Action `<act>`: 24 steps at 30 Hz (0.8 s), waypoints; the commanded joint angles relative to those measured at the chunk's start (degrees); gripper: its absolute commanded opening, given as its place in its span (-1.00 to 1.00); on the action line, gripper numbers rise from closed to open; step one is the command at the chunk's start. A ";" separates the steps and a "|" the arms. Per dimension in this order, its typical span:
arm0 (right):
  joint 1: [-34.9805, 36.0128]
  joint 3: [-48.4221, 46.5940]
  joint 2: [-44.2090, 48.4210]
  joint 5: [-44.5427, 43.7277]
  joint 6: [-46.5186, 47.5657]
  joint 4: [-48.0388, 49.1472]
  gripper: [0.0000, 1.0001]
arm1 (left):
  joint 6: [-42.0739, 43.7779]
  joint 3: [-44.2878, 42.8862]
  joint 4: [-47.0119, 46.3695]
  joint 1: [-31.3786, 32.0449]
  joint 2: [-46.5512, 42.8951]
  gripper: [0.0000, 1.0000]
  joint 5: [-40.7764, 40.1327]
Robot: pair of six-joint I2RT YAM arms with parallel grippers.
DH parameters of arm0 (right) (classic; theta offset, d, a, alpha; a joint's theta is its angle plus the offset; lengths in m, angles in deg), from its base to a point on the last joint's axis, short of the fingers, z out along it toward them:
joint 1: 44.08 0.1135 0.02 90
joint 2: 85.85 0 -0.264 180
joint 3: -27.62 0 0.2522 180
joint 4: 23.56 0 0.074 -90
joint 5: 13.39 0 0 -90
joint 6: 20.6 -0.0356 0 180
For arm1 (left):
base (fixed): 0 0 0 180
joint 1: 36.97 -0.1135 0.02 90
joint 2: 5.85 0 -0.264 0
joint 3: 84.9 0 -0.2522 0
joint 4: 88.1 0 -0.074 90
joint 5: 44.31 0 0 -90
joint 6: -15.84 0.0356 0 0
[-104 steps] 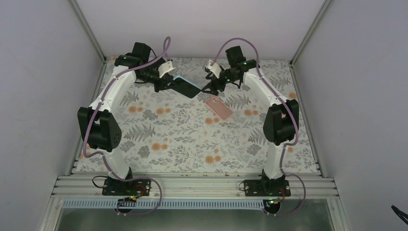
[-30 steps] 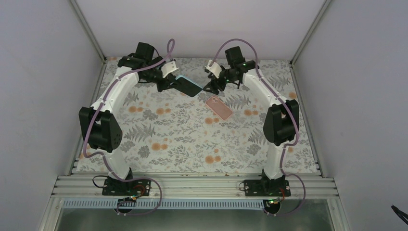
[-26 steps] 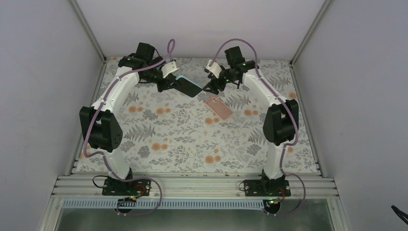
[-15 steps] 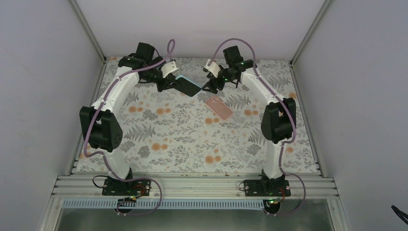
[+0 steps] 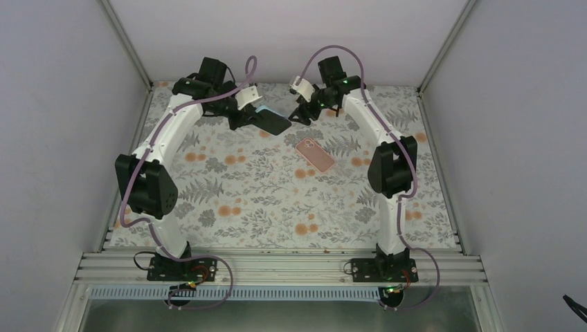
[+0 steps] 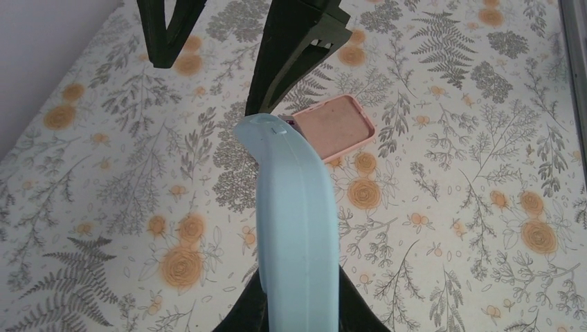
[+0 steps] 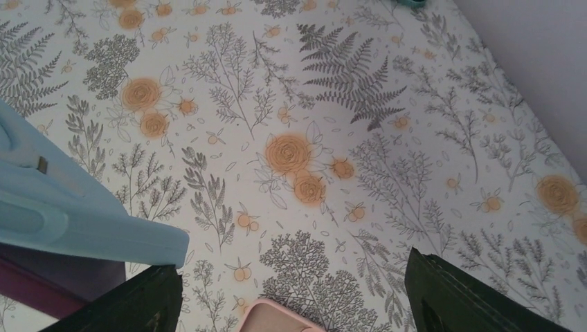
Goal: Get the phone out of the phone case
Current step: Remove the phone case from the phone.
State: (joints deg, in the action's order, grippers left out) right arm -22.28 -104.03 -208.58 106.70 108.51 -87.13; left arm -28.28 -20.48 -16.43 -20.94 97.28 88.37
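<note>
The phone (image 5: 273, 124), dark face up, sits in a light-blue phone case (image 6: 297, 221) that is held off the mat. My left gripper (image 6: 297, 308) is shut on the case's near end, which I see edge-on. My right gripper (image 5: 299, 114) stands open just right of the case's free end. In the right wrist view the blue case (image 7: 69, 207) juts in from the left, its corner right above the left finger (image 7: 138, 304); whether they touch I cannot tell. Nothing lies between the right gripper's (image 7: 294, 297) fingers.
A pink case-like slab (image 5: 315, 154) lies flat on the floral mat (image 5: 263, 200), below and in front of both grippers; it also shows as the pink slab (image 6: 332, 124) in the left wrist view. Grey walls close the back and sides.
The right arm swung toward the back, carrying its open gripper a little farther from me beside the case's end. The left gripper with the cased phone shifted slightly back.
</note>
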 commanded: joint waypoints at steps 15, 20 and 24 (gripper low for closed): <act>6.74 1.99 3.23 14.52 8.39 -4.97 0.73 | -1.57 -3.06 -1.69 3.50 -1.23 -0.95 13.93; 7.48 -6.83 -0.41 22.86 10.66 -12.81 0.75 | -2.00 -3.11 -2.33 3.56 -2.47 -0.95 13.65; 9.74 -14.50 -3.63 28.72 14.68 -23.35 0.74 | -2.94 -1.61 -4.78 3.30 -3.10 -0.95 11.75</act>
State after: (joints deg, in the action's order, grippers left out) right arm -19.74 -111.07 -210.53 115.29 122.06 -102.30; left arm -30.11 -20.98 -10.86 -20.35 96.23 90.97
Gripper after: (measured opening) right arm 0.870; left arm 0.115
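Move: At the free end of the blue-cased phone, which the left hand holds by its other end, the right hand's back finger already sits. That end lies about 4 cm back and 2 cm left of the right hand, level with it, and from the left hand 12 cm right, 3 cm ahead and 7 cm lower. The phone's middle is roughly 5 cm back, 7 cm left and 3 cm above the right hand; the empty pink case is 8 cm back, 7 cm right and 19 cm below. Hauling back about 5 cm and 2–3 cm to its left, the right hand keeps its back finger at the phone's free end, dips, then climbs again as it turns some 15 degrees counter-clockwise; its fingers stay wide open. The left hand keeps its pinch and comes back about 2.5 cm, tipping slightly. ##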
